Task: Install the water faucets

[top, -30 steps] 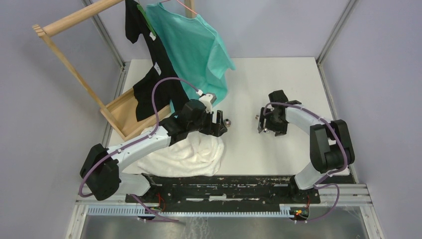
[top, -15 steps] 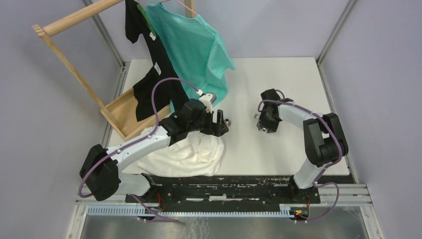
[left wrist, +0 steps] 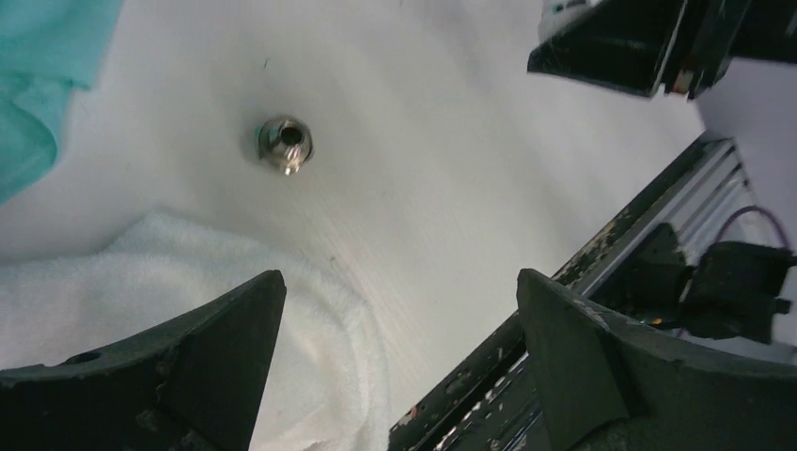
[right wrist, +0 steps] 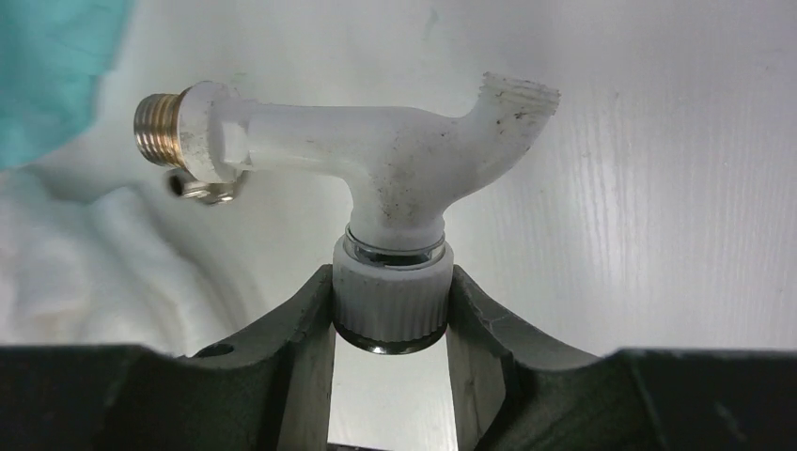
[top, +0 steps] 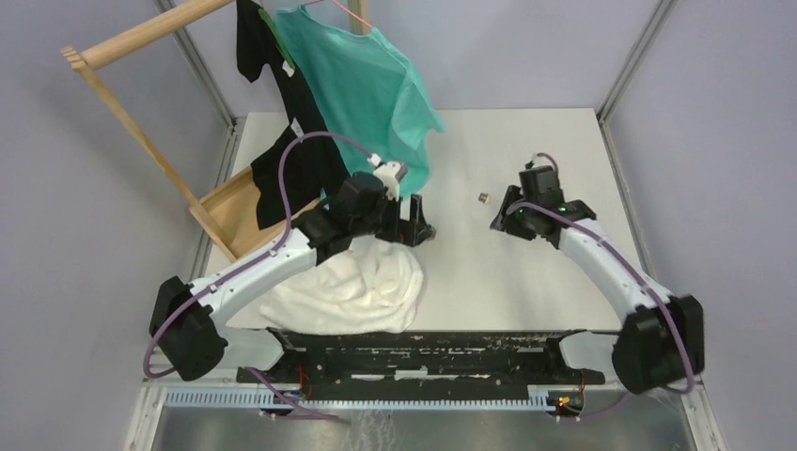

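Observation:
My right gripper (right wrist: 390, 282) is shut on the ribbed white knob of a white plastic faucet (right wrist: 395, 164). The faucet is held above the table. Its brass threaded end (right wrist: 160, 122) points left, and its spout curves up to the right. From above, that brass end (top: 484, 197) shows just left of the right gripper (top: 500, 216). A small silver threaded fitting (left wrist: 285, 144) lies on the white table ahead of my left gripper (left wrist: 399, 277), whose jaws stand wide apart with nothing between them. The fitting (right wrist: 202, 191) also peeks out behind the faucet's threaded end.
A white towel (top: 348, 287) is bunched under the left arm. A teal shirt (top: 376, 94) and a black shirt (top: 291, 160) hang from a wooden rack (top: 235, 211) at the back left. A black rail (top: 423, 343) runs along the near edge.
The right gripper closed on the faucet and carried it up and back while its arm swung out to the right. The left jaws opened wider and drew back slightly.

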Motion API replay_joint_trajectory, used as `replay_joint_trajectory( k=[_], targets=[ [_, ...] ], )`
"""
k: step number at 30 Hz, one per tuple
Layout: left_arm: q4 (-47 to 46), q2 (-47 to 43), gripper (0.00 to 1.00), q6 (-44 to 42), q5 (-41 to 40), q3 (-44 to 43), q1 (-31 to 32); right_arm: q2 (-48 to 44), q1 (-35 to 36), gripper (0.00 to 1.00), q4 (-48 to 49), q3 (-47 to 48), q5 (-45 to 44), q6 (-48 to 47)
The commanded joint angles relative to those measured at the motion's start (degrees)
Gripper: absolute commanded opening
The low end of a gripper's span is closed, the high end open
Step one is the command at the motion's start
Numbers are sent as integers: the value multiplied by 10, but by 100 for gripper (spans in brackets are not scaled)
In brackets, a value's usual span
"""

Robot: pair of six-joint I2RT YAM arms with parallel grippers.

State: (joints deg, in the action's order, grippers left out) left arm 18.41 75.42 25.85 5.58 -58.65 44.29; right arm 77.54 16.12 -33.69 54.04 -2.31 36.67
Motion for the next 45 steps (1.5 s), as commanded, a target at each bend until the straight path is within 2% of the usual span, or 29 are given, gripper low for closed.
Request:
replay_joint_trajectory(
  k=[1,4,9,11,18,22,26,30,37,39,42,45],
  targets=[
    [-45,-8,99,5,69,-72,-38,-135,2,1,49,-22,69,-41],
    [-118,-14,99,45,135,-59,-57,-189,3,1,66,-38,121,-67],
    [-248,-16,99,121,206,-14,-60,-224,7,1,85,-63,230,-87],
    [-272,-3,99,149,227,-10,-60,-244,10,1,101,-77,261,-85],
    [-275,85,99,192,285,-50,-59,-265,16,1,101,-69,305,-101],
    [-286,115,100,199,303,-62,-49,-263,23,1,91,-69,300,-107],
    [-255,118,93,164,263,-77,-24,-264,26,1,86,-76,294,-109],
    [-249,112,93,153,239,-81,-2,-252,28,1,82,-78,290,-114],
    [-235,121,93,151,221,-93,-1,-239,30,1,79,-76,287,-120],
    [-227,126,90,147,219,-98,-1,-238,31,1,78,-75,288,-122],
    [-205,142,81,141,217,-113,0,-237,32,1,78,-75,292,-124],
    [-203,155,78,141,222,-122,3,-233,33,1,79,-74,297,-128]
  ],
)
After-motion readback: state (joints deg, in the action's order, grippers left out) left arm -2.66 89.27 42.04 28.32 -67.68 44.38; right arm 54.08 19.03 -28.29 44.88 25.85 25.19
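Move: The right hand already holds the faucet by its handle in the air, its body about 4 cm ahead and 2 cm left of the grip. The left gripper is some 19 cm to that hand's left, 5 cm back and 8 cm higher. From the left hand, the faucet lies about 17 cm right, 9 cm ahead and 7 cm lower; the metal fitting some 9 cm ahead, 3 cm right, and the white towel 14 cm left, 2 cm back, both 17 cm below. Keeping its pinch on the faucet's handle, the right hand lifts about 8 cm while drawing back and left, turns some 30 degrees counter-clockwise and tips its fingers up. The open left hand arcs up, then partly down, about 10 cm right in all, its fingers swinging rightward and levelling towards the threaded end, and starts closing slightly; no touch by it is visible. ##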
